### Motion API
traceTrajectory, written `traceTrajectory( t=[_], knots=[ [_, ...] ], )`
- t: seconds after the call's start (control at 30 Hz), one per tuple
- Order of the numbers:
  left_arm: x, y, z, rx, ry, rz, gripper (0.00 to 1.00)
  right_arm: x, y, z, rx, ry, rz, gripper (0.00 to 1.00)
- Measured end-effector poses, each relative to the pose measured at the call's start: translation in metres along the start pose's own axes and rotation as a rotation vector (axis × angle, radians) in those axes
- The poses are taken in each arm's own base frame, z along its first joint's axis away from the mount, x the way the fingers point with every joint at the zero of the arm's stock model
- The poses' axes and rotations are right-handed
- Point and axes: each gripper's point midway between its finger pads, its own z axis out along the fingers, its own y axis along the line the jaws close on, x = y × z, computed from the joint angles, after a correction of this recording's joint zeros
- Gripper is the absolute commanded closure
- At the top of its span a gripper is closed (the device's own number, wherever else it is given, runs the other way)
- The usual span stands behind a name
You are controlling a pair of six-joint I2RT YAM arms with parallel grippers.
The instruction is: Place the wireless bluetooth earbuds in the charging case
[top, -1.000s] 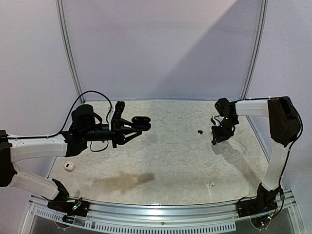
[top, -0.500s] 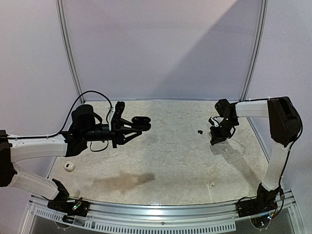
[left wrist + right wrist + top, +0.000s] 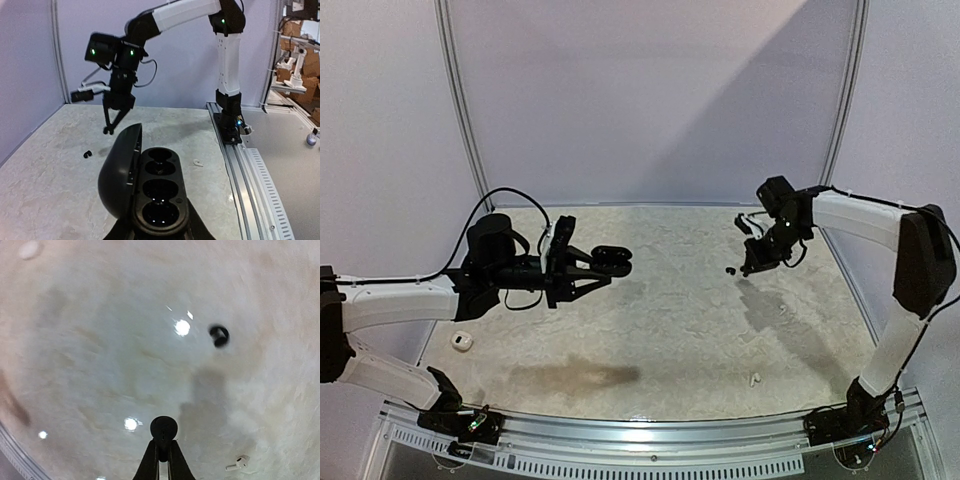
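The black charging case (image 3: 611, 260) is held above the table's left half, with my left gripper (image 3: 592, 268) shut on its base. From the left wrist its lid (image 3: 119, 172) stands open to the left, and the wells (image 3: 161, 192) look empty. My right gripper (image 3: 749, 268) hangs above the far right of the table, shut on a black earbud (image 3: 163, 429) at its fingertips (image 3: 170, 452). A second black earbud (image 3: 730, 270) (image 3: 219, 335) lies on the table just left of that gripper. One white earbud (image 3: 239, 463) lies on the table below the right gripper.
Another white earbud (image 3: 754, 379) (image 3: 198, 162) lies near the front right. A small white case (image 3: 461, 341) sits at the left edge of the table. Metal rails (image 3: 640, 440) run along the front edge, and purple walls close in the back and sides.
My right gripper has shut on a black earbud and lifted it off the table, moving up and a little left. The left arm with the case has barely shifted.
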Motion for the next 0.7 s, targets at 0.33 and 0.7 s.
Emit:
traceTrajectory(
  t=[0.33,0.7],
  knots=[
    [-0.002,-0.018,0.009,0.175,-0.016,0.145,1.00,-0.025,0.202,-0.183,-0.326,-0.524,-0.613,1.00],
    [-0.002,-0.024,0.014,0.184,-0.005,0.120,1.00,0.004,0.323,-0.236,-0.452,-0.615,-0.973,1.00]
  ],
)
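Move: The open black charging case, held up in the left fingers about 3 cm right of the left hand, lies some 27 cm left of the right hand, 14 cm back and 15 cm higher. The black earbud already in the right fingertips is about 30 cm right of the left hand, 15 cm ahead and 15 cm lower. On the table, 8 cm below the right hand, a second black earbud lies 9 cm ahead and 2 cm left, a white earbud 5 cm back and 10 cm right. The held black earbud is carried fast up off the table area, left and back towards the open case, the right hand rising about 28 cm and easing off close above the case's right side. Its wrist swings from pointing down to pointing left, tipped some 30 degrees down, fingers still shut on the earbud. The left hand keeps its grip, draws the case slightly back and right and turns about 10 degrees clockwise. ##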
